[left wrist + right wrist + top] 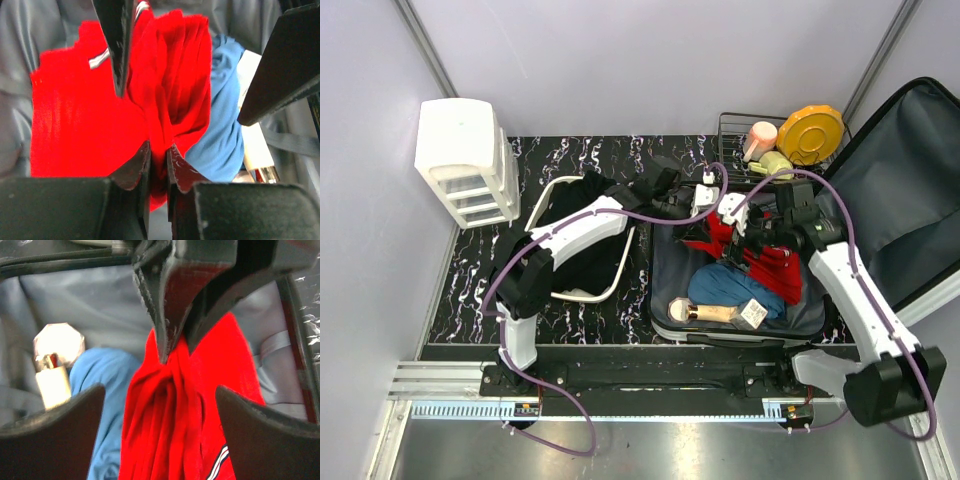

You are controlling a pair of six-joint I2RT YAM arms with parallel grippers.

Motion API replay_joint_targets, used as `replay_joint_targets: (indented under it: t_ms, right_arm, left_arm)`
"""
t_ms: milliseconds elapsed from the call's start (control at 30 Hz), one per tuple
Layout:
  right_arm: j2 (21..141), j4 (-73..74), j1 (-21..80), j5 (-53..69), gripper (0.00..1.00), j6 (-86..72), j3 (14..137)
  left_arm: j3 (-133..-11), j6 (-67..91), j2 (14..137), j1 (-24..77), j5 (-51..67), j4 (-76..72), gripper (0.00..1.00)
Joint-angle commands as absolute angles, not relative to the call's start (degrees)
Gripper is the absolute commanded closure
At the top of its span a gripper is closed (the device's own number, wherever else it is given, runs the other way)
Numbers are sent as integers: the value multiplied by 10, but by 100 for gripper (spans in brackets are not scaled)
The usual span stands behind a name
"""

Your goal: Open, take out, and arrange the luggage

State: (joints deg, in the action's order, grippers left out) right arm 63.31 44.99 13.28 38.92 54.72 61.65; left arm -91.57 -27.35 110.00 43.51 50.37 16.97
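Note:
The luggage point(665, 272) lies open on the table, its lid point(910, 190) leaning up at the right and its grey lining point(100, 305) showing. Inside lies a red garment point(775, 265) over a blue one point(735, 285). My left gripper point(159, 155) is shut on a bunched fold of the red garment point(75, 115) and holds it raised. Facing it, my right gripper point(160, 412) stands open with its fingers point(270, 430) either side of the hanging red cloth point(170, 435), not touching it. From above, the left gripper point(713, 222) and right gripper point(752, 240) meet over the case.
A cream bottle point(705, 312) with a tag lies at the case's near edge. A white tub point(560, 290) holding black clothes stands left of the case, with a white drawer unit point(465, 160) behind it. A wire basket point(735, 130) with a yellow lid and pink cup stands at the back.

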Motion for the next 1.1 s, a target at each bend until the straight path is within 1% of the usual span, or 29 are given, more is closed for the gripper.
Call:
replay_joint_targets:
  t_ms: [0,167,367,533,567,600,633,733,767,833,867,900,933,967,1000,1033,1067]
  right_arm:
    - [686,435,149,378,0,588,614]
    - [705,392,147,324,0,611,585]
    - [654,379,133,371,0,613,541]
    - [648,335,127,329,0,620,504]
    - [651,328,124,320,2,616,504]
    - [656,318,121,316,5,610,508]
    - [657,316,118,313,16,610,509]
    - [662,313,110,309,31,601,516]
    - [662,311,108,308,38,599,519]
    - [666,308,107,302,46,579,526]
    - [667,308,105,301,59,574,529]
    - [668,309,104,302,67,569,536]
    - [668,309,100,306,77,567,540]
    - [666,309,96,311,87,564,543]
    - [661,310,84,316,100,557,554]
    - [658,309,78,323,100,554,559]
    - [656,315,73,336,100,551,564]
  left_arm:
    - [-947,-279,1088,429,532,125,100]
    - [-928,-267,1071,425,539,108,100]
    - [-903,-245,1057,422,550,75,100]
    - [-901,-226,1049,417,581,56,100]
    - [-900,-227,1046,415,584,56,100]
    - [-900,-227,1043,415,587,57,100]
    - [-901,-228,1040,415,592,60,100]
    - [-904,-227,1036,414,601,66,100]
    - [-907,-228,1036,414,603,68,100]
    - [-918,-231,1038,415,606,78,100]
    - [-923,-228,1039,415,607,79,100]
    - [-931,-228,1039,414,606,83,91]
    - [-934,-230,1040,413,597,103,78]
    - [-935,-249,1038,412,593,114,65]
    - [-927,-260,1036,404,588,122,49]
    - [-918,-268,1030,399,575,124,32]
    - [-906,-274,1027,394,566,117,24]
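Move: The red clothing, its near corner pinched in the left fingers, has its middle about 13 cm to the right of the left hand, 4 cm back and 6 cm lower. From the open right hand that middle is about 4 cm right, 1 cm back and 8 cm below. The blue clothing lies 8 cm back and straight below by 12 cm; the white box is 14 cm back and 3 cm right, the brush 14 cm back and 7 cm left, both about 12 cm down. Down about 6 cm goes the open right hand onto the bunched red clothing; level there, it works some 3 cm forward and 3 cm right, closing almost fully to pinch a fold beside the left fingers. The left hand keeps nearly in place with its grip on the cloth until the right has nearly closed, then opens and lets go. ##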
